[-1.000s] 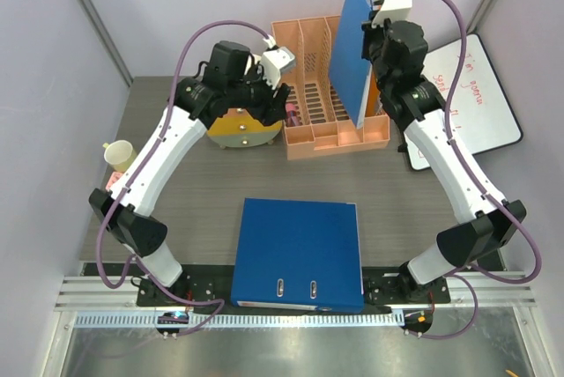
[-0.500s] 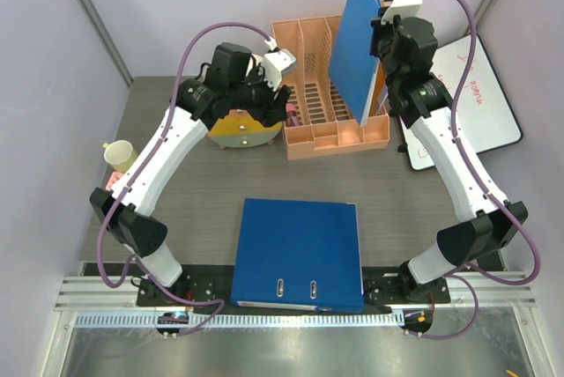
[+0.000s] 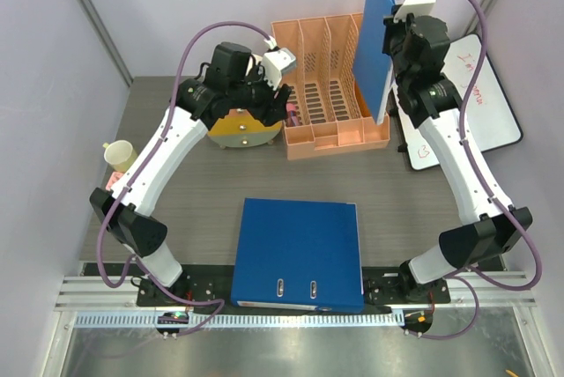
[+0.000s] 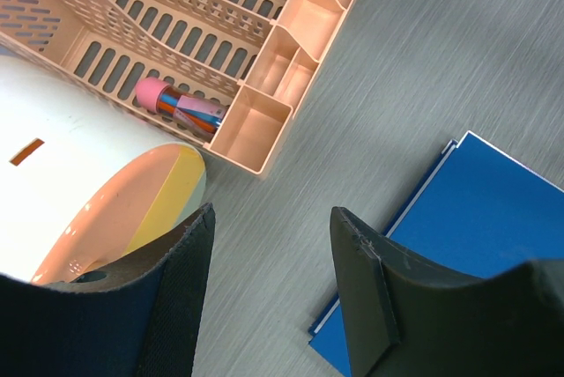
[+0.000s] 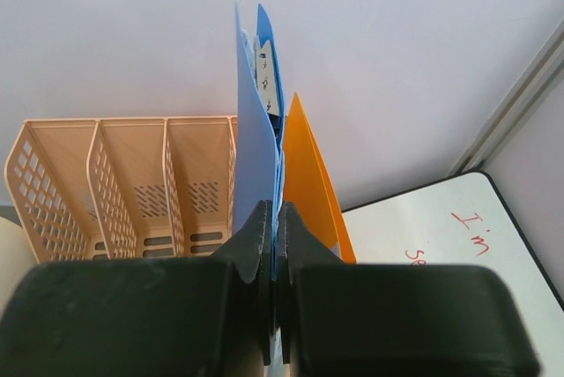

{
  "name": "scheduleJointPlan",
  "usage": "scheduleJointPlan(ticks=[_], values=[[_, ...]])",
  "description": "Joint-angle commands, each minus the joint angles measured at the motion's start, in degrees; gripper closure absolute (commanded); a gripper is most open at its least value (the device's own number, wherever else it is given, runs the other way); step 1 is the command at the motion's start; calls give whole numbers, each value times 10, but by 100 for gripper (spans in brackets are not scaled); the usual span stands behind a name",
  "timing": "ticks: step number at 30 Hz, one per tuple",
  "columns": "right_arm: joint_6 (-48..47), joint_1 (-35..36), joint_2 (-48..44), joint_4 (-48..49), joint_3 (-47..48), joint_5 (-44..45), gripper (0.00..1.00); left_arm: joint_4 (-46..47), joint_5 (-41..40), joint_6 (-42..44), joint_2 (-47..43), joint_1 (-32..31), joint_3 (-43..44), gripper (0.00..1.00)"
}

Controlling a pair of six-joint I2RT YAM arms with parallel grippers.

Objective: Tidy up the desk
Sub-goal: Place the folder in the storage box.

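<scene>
The desk (image 3: 203, 192) is a dark grey wood-grain top. My right gripper (image 3: 388, 69) (image 5: 276, 227) is shut on a thin blue folder (image 3: 372, 42) (image 5: 256, 130), held upright on edge over the right end of the orange file rack (image 3: 330, 86) (image 5: 123, 174). An orange sheet (image 5: 308, 183) shows just behind the folder. My left gripper (image 3: 280, 106) (image 4: 273, 289) hangs open and empty over the desk (image 4: 352, 113), beside a round white and yellow object (image 3: 242, 126) (image 4: 88, 192). A thick blue binder (image 3: 300, 254) (image 4: 476, 218) lies flat at the near edge.
A whiteboard (image 3: 480, 99) (image 5: 441, 227) with red writing lies at the right. A pale cup (image 3: 117, 155) and a pink item (image 3: 113, 183) sit at the left edge. Pink and coloured pens (image 4: 181, 106) lie in the file rack's (image 4: 203, 33) leftmost slot.
My right arm has carried the blue folder to the right, from over the rack's slots toward its right end. The left arm has stayed in place.
</scene>
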Motion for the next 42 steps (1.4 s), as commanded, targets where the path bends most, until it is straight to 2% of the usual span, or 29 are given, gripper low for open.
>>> scheduleJointPlan(ticks=[1,11,20,34,37,42], values=[[-14,-10,-44,72,9,15,99,18,10,-1,-14,2,9,44],[49,-10,-10,51,44,-28,99,21,5,3,-16,2,8,44],[102,6,-54,52,11,-85,99,26,5,8,-18,2,6,44],[134,8,26,85,39,-108,99,26,-8,15,-23,2,-4,44],[125,10,49,115,53,-112,99,27,-5,14,-21,2,-9,44],[109,11,69,199,17,-122,99,31,-7,14,-22,2,-16,44]])
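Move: The right gripper already holds the blue folder by its near edge, upright and reaching forward. The slot it is bound for, the storage box's slot just left of the orange folder, lies about 7 cm left, 8 ahead and some 30 below. The orange folder stands straight ahead about 8 cm, 25 lower; the pink pen holder is 20 cm left, level fore-and-aft, 38 below. From the left gripper the slot lies 20 cm ahead, 18 right, 16 below. Keep the right gripper shut on the blue folder and swing it left, away from over the orange folder, while turning the wrist about 10 degrees counter-clockwise and rolling its left side up about as much. Once it is nearly lined up with the slot, push forward some 4 cm and sink about 3.5 cm towards the slot, still easing left. ##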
